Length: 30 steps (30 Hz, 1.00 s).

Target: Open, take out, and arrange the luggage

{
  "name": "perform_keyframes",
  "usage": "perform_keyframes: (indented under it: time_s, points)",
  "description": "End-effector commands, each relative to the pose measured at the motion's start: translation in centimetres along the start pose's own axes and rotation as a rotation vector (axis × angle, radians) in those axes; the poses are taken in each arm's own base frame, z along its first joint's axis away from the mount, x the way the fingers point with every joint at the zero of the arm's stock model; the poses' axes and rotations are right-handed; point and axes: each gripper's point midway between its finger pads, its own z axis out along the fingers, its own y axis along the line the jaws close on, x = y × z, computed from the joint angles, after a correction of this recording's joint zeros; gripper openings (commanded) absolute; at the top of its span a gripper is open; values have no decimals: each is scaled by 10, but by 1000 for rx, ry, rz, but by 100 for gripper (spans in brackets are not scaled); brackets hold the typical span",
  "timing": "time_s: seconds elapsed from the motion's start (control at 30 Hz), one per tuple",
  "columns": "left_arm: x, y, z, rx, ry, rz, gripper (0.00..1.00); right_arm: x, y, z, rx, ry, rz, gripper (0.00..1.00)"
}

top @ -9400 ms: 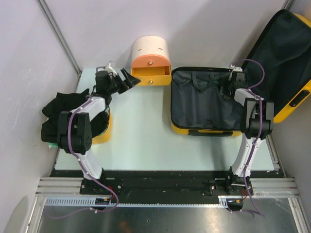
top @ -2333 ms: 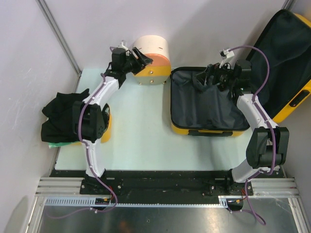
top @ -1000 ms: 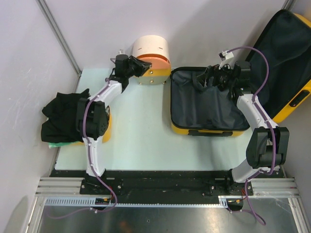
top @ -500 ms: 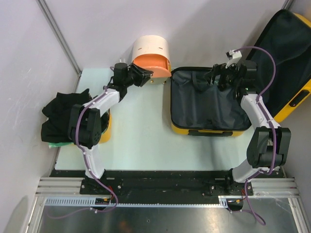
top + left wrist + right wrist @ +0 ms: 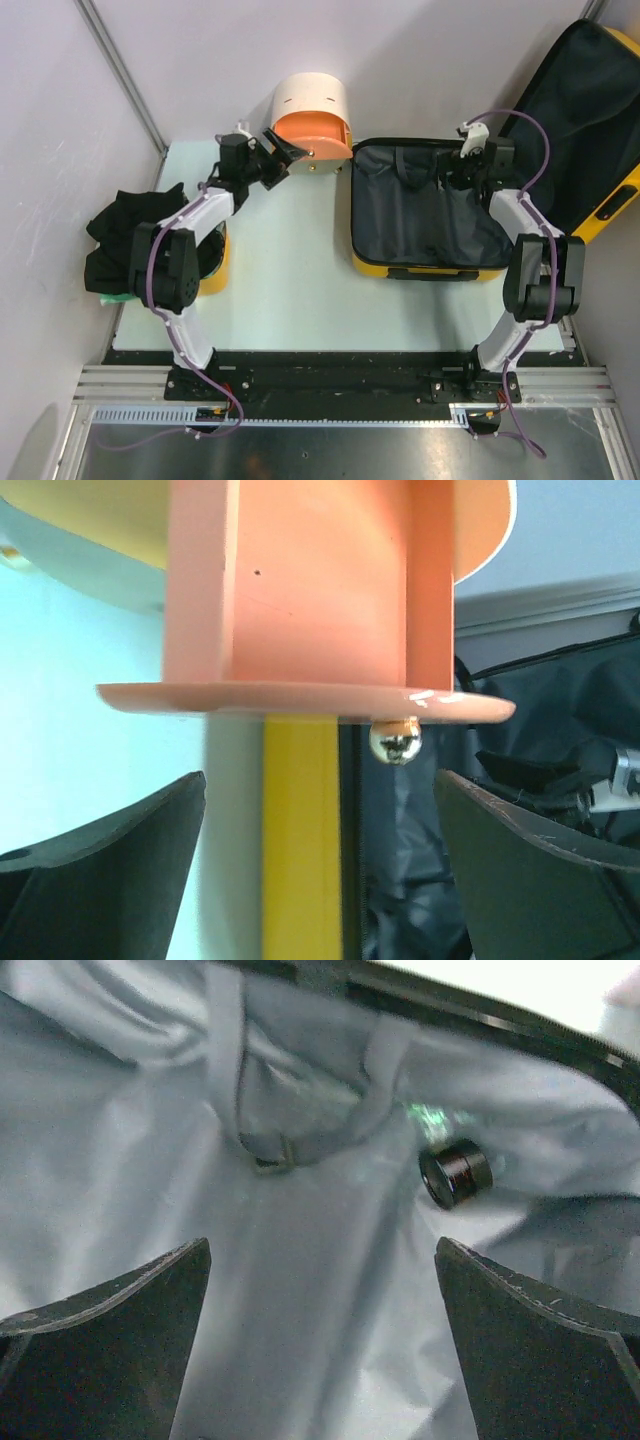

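The luggage (image 5: 420,268) lies open on the right of the table. Its yellow shell is lined with dark fabric (image 5: 415,215), and its lid (image 5: 585,95) leans against the right wall. My right gripper (image 5: 450,175) hovers open over the far part of the lining. In the right wrist view the gripper (image 5: 322,1250) is empty, with a small dark round object (image 5: 455,1173) and a strap buckle (image 5: 265,1158) lying ahead of it. My left gripper (image 5: 275,160) is open just left of the orange drawer (image 5: 315,130). The left wrist view shows this gripper (image 5: 320,780) below the drawer's gold knob (image 5: 395,742), apart from it.
The cream-and-orange cylindrical container (image 5: 310,95) stands at the back centre with its drawer pulled out. A pile of black clothes (image 5: 120,240) sits on a small yellow tub (image 5: 217,270) at the left edge. Walls close in on the left, back and right.
The orange drawer has come out of the container. My left gripper has let go of its knob, opened wide and drawn back to the left. My right gripper rose and opened wider over the lining.
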Motion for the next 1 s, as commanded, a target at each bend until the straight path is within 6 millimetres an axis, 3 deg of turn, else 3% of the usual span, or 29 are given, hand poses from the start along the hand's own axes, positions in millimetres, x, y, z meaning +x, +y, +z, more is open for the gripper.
perform_keyframes:
  time_s: [0.0, 0.07, 0.1, 0.2, 0.37, 0.47, 0.5, 0.53, 0.57, 0.6, 0.67, 0.73, 0.77, 0.83, 0.97]
  points:
    - [-27, -25, -43, 75, -75, 280, 100, 22, -34, 15, 116, 77, -110, 100]
    - [-34, -29, -55, 80, -105, 359, 100, 24, -44, 22, 149, 84, -134, 100]
    - [-37, -33, -59, 85, -117, 392, 100, 37, -47, 31, 144, 111, -137, 100]
    - [-39, -43, -68, 111, -132, 507, 100, 38, -58, 45, 119, 94, -162, 100]
    - [-35, -66, -78, 218, -103, 729, 100, 32, -80, 65, 44, 81, -216, 100]
    - [-34, -74, -81, 258, -96, 805, 100, 50, -91, 78, 14, 133, -222, 100]
    - [-34, -75, -81, 260, -97, 806, 100, 39, -96, 82, 11, 117, -259, 100]
    - [-35, -74, -79, 258, -96, 803, 100, 49, -100, 89, 5, 135, -259, 100]
    - [-37, -78, -80, 268, -101, 808, 100, 52, -100, 91, -11, 145, -262, 100]
    - [-37, -80, -80, 279, -95, 818, 100, 42, -101, 94, -20, 129, -292, 100]
    - [-39, -84, -79, 291, -92, 836, 100, 56, -98, 100, -61, 159, -287, 99]
    - [-43, -81, -77, 285, -86, 837, 100, 53, -99, 105, -73, 159, -304, 98]
    - [-46, -85, -77, 288, -91, 841, 100, 64, -98, 109, -91, 186, -291, 98]
    - [-50, -83, -76, 283, -93, 841, 100, 63, -100, 110, -93, 195, -295, 96]
    - [-53, -84, -73, 285, -80, 854, 100, 81, -94, 108, -136, 241, -287, 94]
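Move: In the open suitcase's far right part, a small black jar lies about 12 cm ahead of the right hand, 6 cm to its right and 14 cm below. The buckled strap is some 13 cm left of the jar and nearly as far out. From the left hand, the pulled-out top drawer has its middle roughly 5 cm ahead and 5 cm right, at about its height; the jar is some 42 cm right, 11 cm ahead and 16 cm lower. Dipping about 9 cm into the suitcase, the right hand then reaches some 10 cm forward and 7 cm to the right towards the black jar, rolling about 20 degrees and steepening slightly, fingers wide open. Meanwhile the open left hand leaves the drawer front, going up about 10 cm and a little back and left, with a roll of some 45 degrees. ##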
